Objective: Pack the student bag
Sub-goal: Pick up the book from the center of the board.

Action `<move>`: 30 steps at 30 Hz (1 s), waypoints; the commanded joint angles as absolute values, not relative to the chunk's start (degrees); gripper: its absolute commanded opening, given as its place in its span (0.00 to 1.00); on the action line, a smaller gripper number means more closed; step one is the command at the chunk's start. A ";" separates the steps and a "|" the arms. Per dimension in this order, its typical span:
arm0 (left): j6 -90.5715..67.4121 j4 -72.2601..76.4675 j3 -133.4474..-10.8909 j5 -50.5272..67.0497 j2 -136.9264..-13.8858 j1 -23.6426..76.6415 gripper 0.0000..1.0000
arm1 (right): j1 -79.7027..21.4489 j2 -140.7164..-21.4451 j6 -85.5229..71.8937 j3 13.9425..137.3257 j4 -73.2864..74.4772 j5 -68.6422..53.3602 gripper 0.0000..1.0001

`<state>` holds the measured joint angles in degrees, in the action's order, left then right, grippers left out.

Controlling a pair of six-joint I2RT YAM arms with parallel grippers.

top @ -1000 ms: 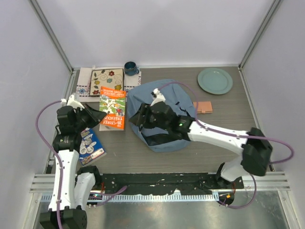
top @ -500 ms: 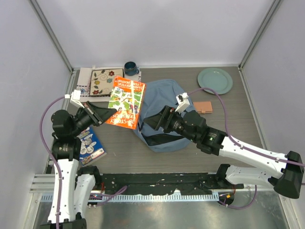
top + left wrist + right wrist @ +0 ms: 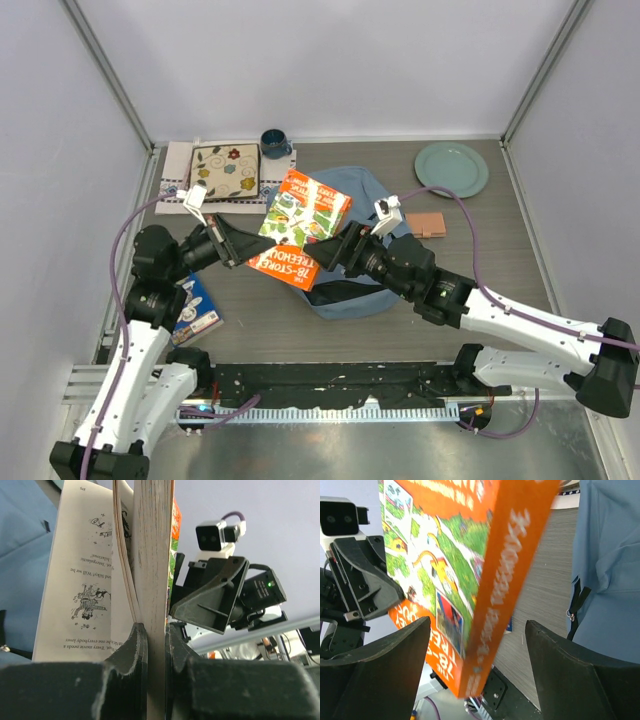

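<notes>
An orange-and-green paperback book (image 3: 300, 228) hangs tilted in the air over the left edge of the dusty-blue student bag (image 3: 365, 190). My left gripper (image 3: 240, 247) is shut on its page edge; in the left wrist view both jaws press on the page block (image 3: 152, 555) and loose pages fan out to the left. My right gripper (image 3: 332, 252) is open and faces the book from the right. In the right wrist view its fingers (image 3: 477, 622) stand wide on either side of the orange spine (image 3: 505, 590), touching nothing. The bag's zipper shows in that view (image 3: 576, 602).
A small blue booklet (image 3: 195, 310) lies by the left arm's base. At the back left sit a patterned book on a cloth (image 3: 225, 170) and a dark blue mug (image 3: 275, 143). A green plate (image 3: 451, 169) and a pinkish flat item (image 3: 430, 224) lie at the right.
My left arm lifted the book and carried it right, toward the bag. My right gripper left the bag's top, drew back, opened wide and now straddles the book's spine.
</notes>
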<state>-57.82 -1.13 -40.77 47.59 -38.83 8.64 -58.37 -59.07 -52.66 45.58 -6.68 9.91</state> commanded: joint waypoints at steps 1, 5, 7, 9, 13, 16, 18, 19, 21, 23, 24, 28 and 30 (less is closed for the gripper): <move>-59.94 10.01 -41.13 48.51 -40.60 13.52 0.00 | -58.18 -56.96 -52.47 45.01 -12.39 13.09 0.82; -59.94 11.51 -40.34 48.34 -41.31 15.73 0.00 | -58.01 -55.64 -52.65 43.42 -15.20 13.45 0.75; -59.85 11.78 -39.82 48.51 -41.40 15.91 0.00 | -58.10 -54.24 -52.82 42.11 -16.69 13.53 0.55; -59.68 11.78 -39.46 48.78 -41.57 16.00 0.00 | -58.01 -53.09 -52.56 40.96 -18.45 13.45 0.39; -58.72 9.60 -39.02 46.94 -41.49 16.00 0.20 | -58.01 -50.45 -52.03 39.29 -18.73 13.18 0.01; -54.68 3.72 -40.25 43.34 -40.96 16.00 0.71 | -57.92 -48.35 -51.07 39.11 -16.88 13.18 0.01; -52.40 1.42 -41.04 40.53 -40.34 16.00 0.86 | -57.92 -46.68 -50.54 38.94 -15.57 12.92 0.01; -52.12 0.88 -41.31 39.73 -40.17 16.00 0.91 | -57.92 -46.41 -50.02 39.02 -15.12 12.57 0.01; -52.12 1.75 -41.40 38.33 -40.17 16.00 1.00 | -57.92 -45.53 -49.66 39.02 -14.33 10.56 0.01; -52.47 3.24 -41.48 38.49 -41.13 16.00 1.00 | -57.92 -45.35 -49.66 39.37 -13.80 8.71 0.01; -53.08 5.25 -41.66 39.54 -42.44 16.00 1.00 | -57.92 -45.53 -49.66 39.55 -14.06 7.40 0.01; -54.40 10.71 -42.62 42.79 -46.39 16.43 1.00 | -57.92 -46.40 -49.75 40.16 -14.32 1.86 0.01; -54.40 13.17 -43.06 43.76 -47.72 16.61 0.99 | -57.83 -46.76 -49.83 40.34 -15.37 0.79 0.01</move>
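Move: The book, still held by the left fingers, has its middle about 7 cm right of the left hand and 2 cm ahead, level with it. From the open right hand its middle lies some 4 cm left and 3 cm ahead at the same height, spine nearest. The bag's middle is roughly 5 cm ahead of the right hand, 5 cm right and 22 cm below. Right fingers pinch the book's spine, left fingers release it, right hand moving about 4 cm right and back. ##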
